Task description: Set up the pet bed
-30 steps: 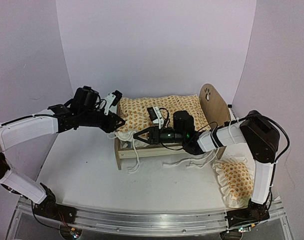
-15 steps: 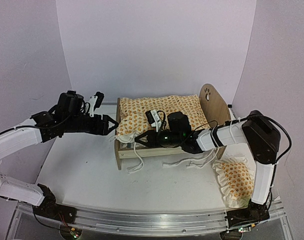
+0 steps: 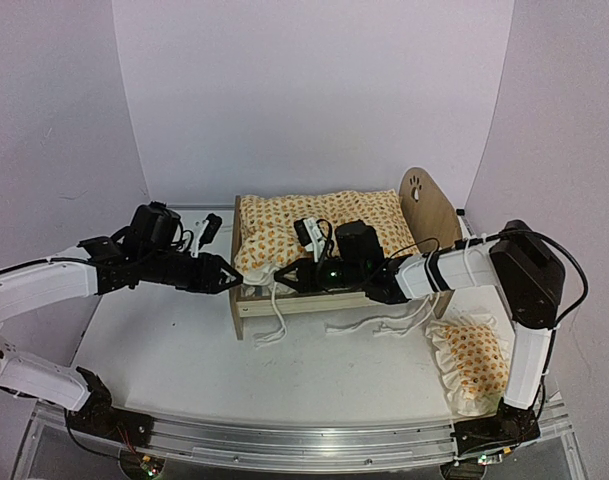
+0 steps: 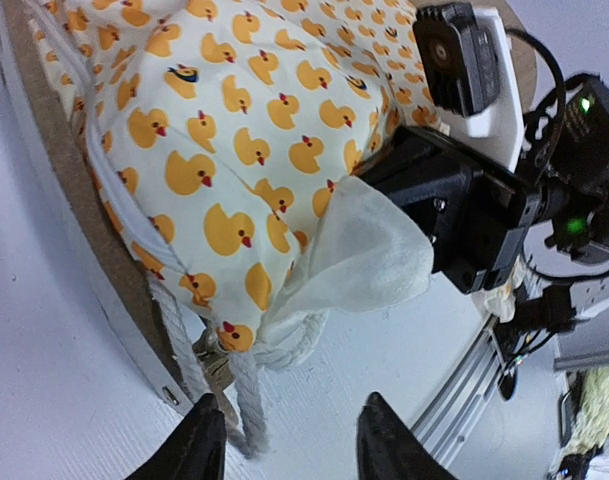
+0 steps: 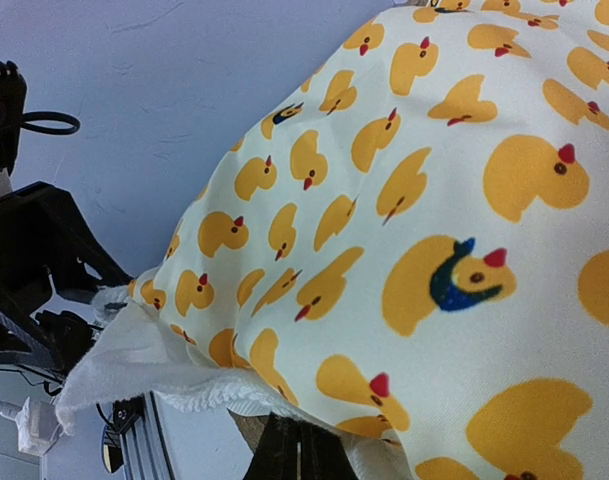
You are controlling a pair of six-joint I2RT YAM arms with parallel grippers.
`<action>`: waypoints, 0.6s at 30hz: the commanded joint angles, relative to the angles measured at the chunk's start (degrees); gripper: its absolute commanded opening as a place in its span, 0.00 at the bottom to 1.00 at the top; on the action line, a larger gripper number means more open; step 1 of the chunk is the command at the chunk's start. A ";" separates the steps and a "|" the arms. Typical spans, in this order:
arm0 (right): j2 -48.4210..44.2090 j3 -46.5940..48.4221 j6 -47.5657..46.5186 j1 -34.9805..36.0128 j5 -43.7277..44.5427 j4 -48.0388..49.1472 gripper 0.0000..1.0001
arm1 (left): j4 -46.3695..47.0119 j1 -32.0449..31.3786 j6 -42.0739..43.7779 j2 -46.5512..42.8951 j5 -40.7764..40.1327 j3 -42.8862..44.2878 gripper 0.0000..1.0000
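The pet bed (image 3: 425, 206) stands mid-table, its light-wood end board with a paw cutout at the right. A duck-print quilt (image 3: 324, 222) covers its top and hides the mattress. My right gripper (image 3: 287, 275) reaches in from the right and is shut on the quilt's white ruffled edge (image 4: 369, 262) at the bed's front left corner. In the right wrist view its fingers (image 5: 300, 455) lie pressed together under the quilt (image 5: 434, 230). My left gripper (image 3: 230, 276) hovers open just left of that corner, its fingertips (image 4: 203, 441) spread with a white cord between them.
A small ruffled pillow (image 3: 473, 361) in the same print lies on the table at the front right. White cords (image 3: 274, 318) trail from the bed's front onto the table. The bed's wooden side rail (image 4: 72, 188) runs along the left wrist view.
My left gripper let go at the bed's left end, drew back, then came down to the front left corner. The right gripper kept its hold and shifted slightly.
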 commanded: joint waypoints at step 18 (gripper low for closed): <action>-3.91 0.81 -1.57 0.16 0.98 2.50 0.00 | 21.93 0.03 -3.62 15.50 10.45 11.10 0.15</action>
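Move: The white rope tie at the near-left corner of the duck-print cover lies about 6 cm to the right of the left hand, 3 cm ahead and 2 cm below; the bed's near-left corner post is right under that hand, 1 cm ahead and roughly 8 cm down. The right gripper is 11 cm to its right and 2 cm ahead. From the right hand the rope tie is some 4 cm to the left, level fore and aft, and 1 cm below. Bring the left gripper about 6 cm to the right, towards the rope tie and the right gripper, then also nearly 4 cm forward, sinking slightly before a 1 cm lift at the end. Narrow its half-open fingers around the rope tie as they arrive. Keep the right fingers shut on the white trim beside it, rising barely 1 cm. ##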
